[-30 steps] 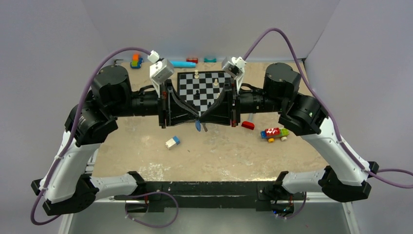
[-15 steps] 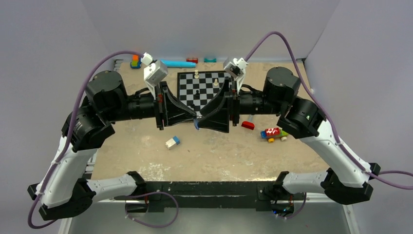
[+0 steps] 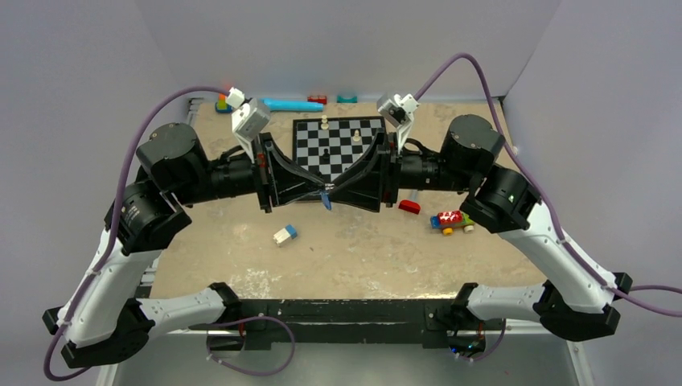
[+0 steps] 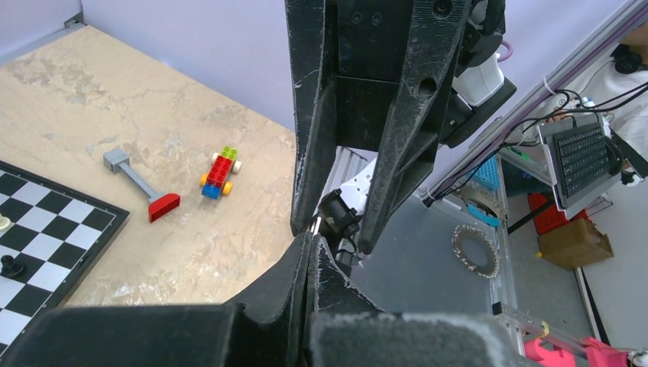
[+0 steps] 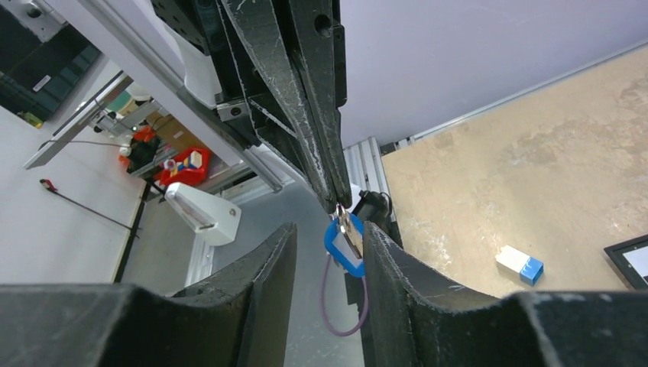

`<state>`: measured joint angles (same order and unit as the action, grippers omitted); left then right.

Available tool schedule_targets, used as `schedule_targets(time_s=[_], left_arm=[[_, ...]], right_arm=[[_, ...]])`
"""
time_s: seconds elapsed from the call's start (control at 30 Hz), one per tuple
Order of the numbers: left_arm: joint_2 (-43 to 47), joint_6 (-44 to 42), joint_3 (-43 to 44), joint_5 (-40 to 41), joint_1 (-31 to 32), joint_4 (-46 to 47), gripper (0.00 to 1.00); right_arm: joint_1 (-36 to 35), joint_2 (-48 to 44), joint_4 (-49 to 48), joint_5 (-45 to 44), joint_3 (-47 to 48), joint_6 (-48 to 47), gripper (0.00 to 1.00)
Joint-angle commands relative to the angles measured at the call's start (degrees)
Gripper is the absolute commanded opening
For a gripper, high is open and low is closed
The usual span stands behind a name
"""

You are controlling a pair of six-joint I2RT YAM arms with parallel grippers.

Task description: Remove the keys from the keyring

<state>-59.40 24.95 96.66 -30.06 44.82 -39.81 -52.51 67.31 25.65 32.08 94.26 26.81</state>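
Above the table in front of the chessboard, my two grippers meet tip to tip. The left gripper point(image 3: 321, 191) is shut, and a thin bit of metal keyring point(image 5: 338, 209) shows at its tips. From that ring hangs the key point(image 5: 343, 245) with its bright blue oval head, also seen as a blue key point(image 3: 326, 203) from above. The right gripper point(image 5: 327, 235) is open. Its fingers stand on either side of the blue head, which lies close against the right-hand finger point(image 5: 378, 256). In the left wrist view the left gripper point(image 4: 312, 241) has its pads pressed together.
A chessboard point(image 3: 363, 129) with a few pieces lies behind the grippers. On the table lie a blue-and-white block point(image 3: 285, 234), a red piece point(image 3: 409, 207) on a grey stick and a small brick car point(image 3: 453, 220). More toys line the back edge.
The right gripper has gone from shut to open around the blue key. The left gripper has closed fully. Both arms have shifted slightly outward and the grippers have stayed nearly in place.
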Motion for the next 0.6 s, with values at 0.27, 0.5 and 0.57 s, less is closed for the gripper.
schedule_targets(time_s=[0.27, 0.5, 0.57], left_arm=[[1.2, 2.2, -1.2, 1.1, 0.1, 5.3, 0.0], [3.4, 3.8, -4.2, 3.1, 0.1, 8.3, 0.0], [3.6, 4.0, -4.3, 3.6, 0.2, 8.4, 0.0]], right_arm=[[-0.3, 0.9, -3.3, 0.0, 0.9, 1.4, 0.18], [-0.3, 0.3, -4.7, 0.7, -0.1, 2.0, 0.22], [-0.3, 0.2, -4.8, 0.9, -0.1, 2.1, 0.23]])
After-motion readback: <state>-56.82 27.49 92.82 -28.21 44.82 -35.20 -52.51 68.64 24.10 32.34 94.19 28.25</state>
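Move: The keyring's metal end sticks out of the left fingertips, about 1 cm to that hand's right and 1 cm below. From the right hand it lies roughly 2 cm to the left, level fore and aft, about 1 cm down, between the open fingers. The left fingertips are some 3 cm left of the right hand, level with it. The blue tag hangs about 3 cm left of, 1 cm back from and 3 cm below the right hand. Still pinching the keyring, the left hand stays almost in place, rising barely half a centimetre and turning only a few degrees. The right hand edges about 1 cm left towards its metal end, with a slight forward drift, while its fingers close from two-fifths open to roughly one-fifth around the metal, opening no wider than that; a firm grip can't be seen. ##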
